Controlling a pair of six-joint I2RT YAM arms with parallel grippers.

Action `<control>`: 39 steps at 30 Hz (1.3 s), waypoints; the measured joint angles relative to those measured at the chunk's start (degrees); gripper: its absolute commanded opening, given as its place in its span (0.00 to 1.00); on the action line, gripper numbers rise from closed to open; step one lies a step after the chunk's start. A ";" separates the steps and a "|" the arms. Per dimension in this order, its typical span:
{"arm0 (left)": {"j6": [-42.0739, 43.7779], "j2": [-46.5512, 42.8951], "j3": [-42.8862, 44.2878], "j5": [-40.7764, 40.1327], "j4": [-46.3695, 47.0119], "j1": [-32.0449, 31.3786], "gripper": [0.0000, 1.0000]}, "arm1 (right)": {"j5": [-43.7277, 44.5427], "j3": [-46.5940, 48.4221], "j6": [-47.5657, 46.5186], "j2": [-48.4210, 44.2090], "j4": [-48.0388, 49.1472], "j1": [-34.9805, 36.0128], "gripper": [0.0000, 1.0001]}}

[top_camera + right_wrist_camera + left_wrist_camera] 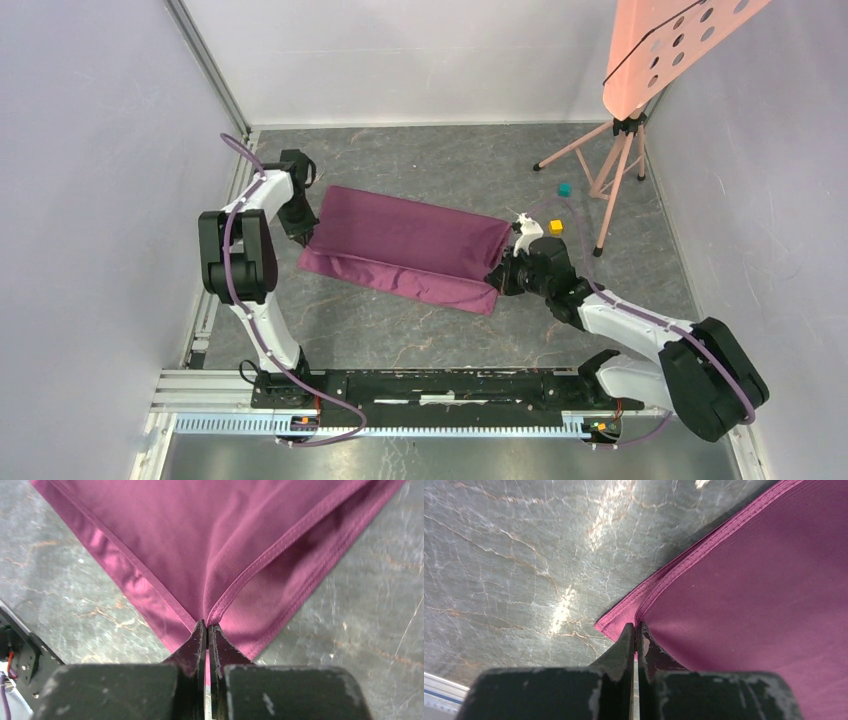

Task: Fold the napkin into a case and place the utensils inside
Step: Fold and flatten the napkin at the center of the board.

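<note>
The plum-purple napkin (pixel 405 245) lies on the grey marbled table, its upper layer folded over so that a strip of the lower layer shows along the near edge. My left gripper (pixel 304 235) is shut on the upper layer's left corner; the left wrist view shows the jaws (pixel 636 628) pinching the hemmed edge of the napkin (pixel 749 605). My right gripper (pixel 497 271) is shut on the right corner. In the right wrist view the hem of the napkin (pixel 200 540) bunches into the closed tips (pixel 206 625). The utensils are out of view.
A small teal cube (pixel 565 189) and a yellow cube (pixel 556 227) sit on the table just behind my right gripper. A tripod (pixel 615 165) carrying a peach perforated board (pixel 670 50) stands at the back right. White walls close in both sides.
</note>
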 measured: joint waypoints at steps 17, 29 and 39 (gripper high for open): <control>-3.98 -4.04 -13.44 3.52 0.11 -0.20 0.02 | 6.21 2.45 -9.22 12.50 -1.20 -4.46 0.00; -4.13 -10.05 -16.68 2.36 0.31 -0.15 0.02 | 6.91 9.05 -13.81 7.06 -13.44 1.73 0.00; -4.13 -10.62 -16.79 0.33 0.15 -0.04 0.02 | 6.82 8.55 -11.65 3.58 -16.81 2.34 0.00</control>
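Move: Both hands already hold the napkin's far corners, folded over towards the near edge. From the left hand, the near left corner lies about 5 cm back, 2 cm left and 4 cm below; the fork is some 15 cm ahead and 2 cm left. From the right hand, the near right corner lies roughly 7 cm back, 1 cm left and 6 cm below, with the yellow cube about 15 cm ahead and 14 cm right. The left hand, still pinching its corner, draws the folded napkin back about 8 cm, sinking some 3 cm towards the near left corner before easing up about half of that. The right hand keeps its pinch and first pushes down about 6 cm, swings forward and to the right with the cloth while rolling some 20 degrees (its left side dropping), then comes back and rises about 4 cm, ending roughly 2 cm right of where it began. ##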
